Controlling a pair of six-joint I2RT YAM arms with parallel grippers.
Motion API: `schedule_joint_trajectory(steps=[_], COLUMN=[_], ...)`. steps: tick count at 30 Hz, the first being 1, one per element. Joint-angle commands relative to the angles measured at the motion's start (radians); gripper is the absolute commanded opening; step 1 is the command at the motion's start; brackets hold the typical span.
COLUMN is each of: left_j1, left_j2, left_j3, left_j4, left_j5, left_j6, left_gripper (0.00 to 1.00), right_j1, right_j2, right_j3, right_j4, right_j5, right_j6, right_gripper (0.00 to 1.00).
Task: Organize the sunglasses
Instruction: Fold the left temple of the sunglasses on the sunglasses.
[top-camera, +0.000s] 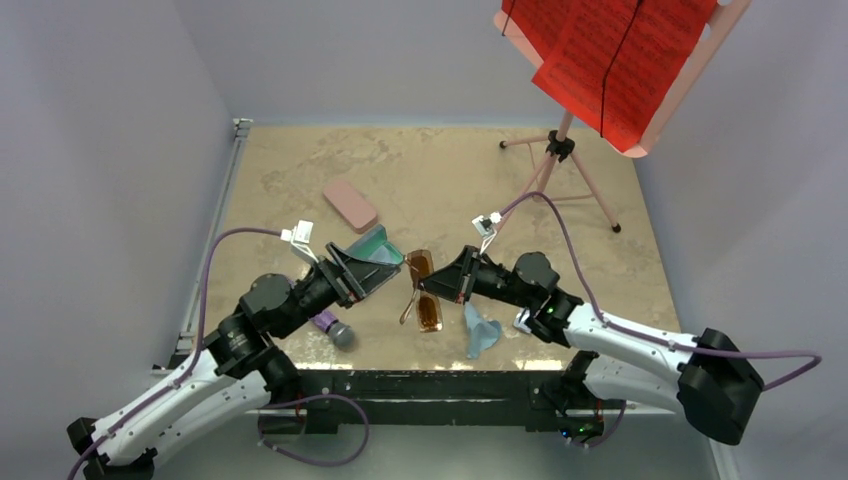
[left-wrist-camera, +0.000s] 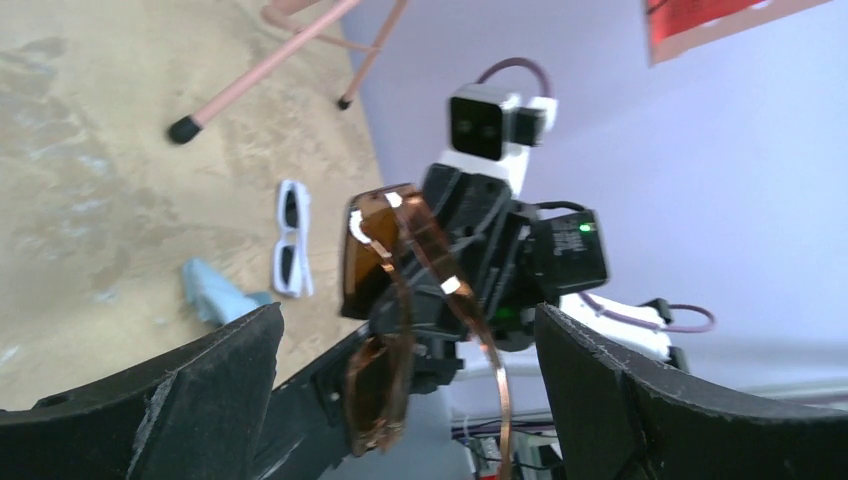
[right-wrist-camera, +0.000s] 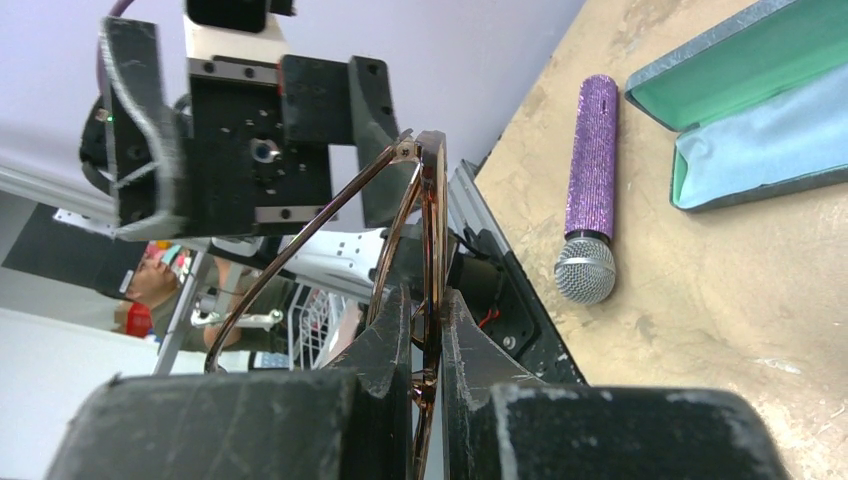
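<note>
The brown-framed sunglasses (top-camera: 422, 292) hang above the table between the two arms. My right gripper (top-camera: 434, 286) is shut on their front frame, which shows pinched between the black fingers in the right wrist view (right-wrist-camera: 432, 200). One long arm of the pair is folded out. My left gripper (top-camera: 385, 275) stands wide open, facing them from the left. In the left wrist view the pair (left-wrist-camera: 375, 260) hangs between its spread fingers (left-wrist-camera: 215, 370) without touching them. The white sunglasses (left-wrist-camera: 291, 238) lie on the table beyond.
An open teal case (top-camera: 375, 245) with a light blue cloth (right-wrist-camera: 770, 140) in it lies behind the left gripper. A pink case (top-camera: 350, 203) lies farther back. A purple microphone (top-camera: 333, 327), a second blue cloth (top-camera: 480, 332) and a music stand (top-camera: 565, 150) are also on the table.
</note>
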Motion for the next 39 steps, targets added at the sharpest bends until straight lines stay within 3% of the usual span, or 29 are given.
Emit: schedule_joint_trajectory(steps=[1, 5, 10, 18, 27, 39], left_j1=[-0.004, -0.004, -0.005, -0.005, -0.005, -0.005], left_j2=[0.009, 0.138, 0.273, 0.224, 0.25, 0.216], left_j3=[-0.019, 0.028, 0.089, -0.012, 0.005, 0.079], left_j4=[0.176, 0.238, 0.194, 0.226, 0.242, 0.027], left_j5=[0.071, 0.221, 0.369, 0.361, 0.411, 0.38], left_j6=[-0.038, 0.018, 0.087, 0.079, 0.09, 0.155], left_gripper=[1.0, 1.0, 1.0, 1.0, 1.0, 1.0], right_j1=[0.003, 0.019, 0.02, 0.019, 0.021, 0.02], right_j2=[0.032, 0.063, 0.042, -0.087, -0.12, -0.124], right_j3=[0.061, 0.087, 0.081, 0.062, 0.078, 0.129], right_j4=[0.048, 0.054, 0.077, 0.054, 0.029, -0.116], right_j5=[-0.052, -0.055, -0.023, 0.004, -0.032, 0.0], right_j6=[-0.052, -0.064, -0.052, -0.064, -0.06, -0.131], right_gripper=[0.0, 0.0, 0.0, 0.0, 0.0, 0.0])
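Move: My right fingers already grip the sunglasses near the bridge, the frame's middle barely 1 cm behind that hand point. From my left hand the sunglasses are about 8 cm right and 2 cm back, roughly at its height, temples reaching towards my open fingers. On the table about 25 cm below, the open case lies about 12 cm ahead and 3 cm left of the left hand; the microphone is level with it, some 15 cm left; the blue cloth is about 4 cm back, 20 cm right. With fingers still wide open, I bring my left hand about 5 cm right and then some 3 cm back, closing in on the temples and frame, while it swings about 20 degrees clockwise to point more squarely across. My right hand keeps its pinch on the sunglasses, dips about 1 cm, rises some 3 cm and sinks again, ending about 1 cm farther back. ##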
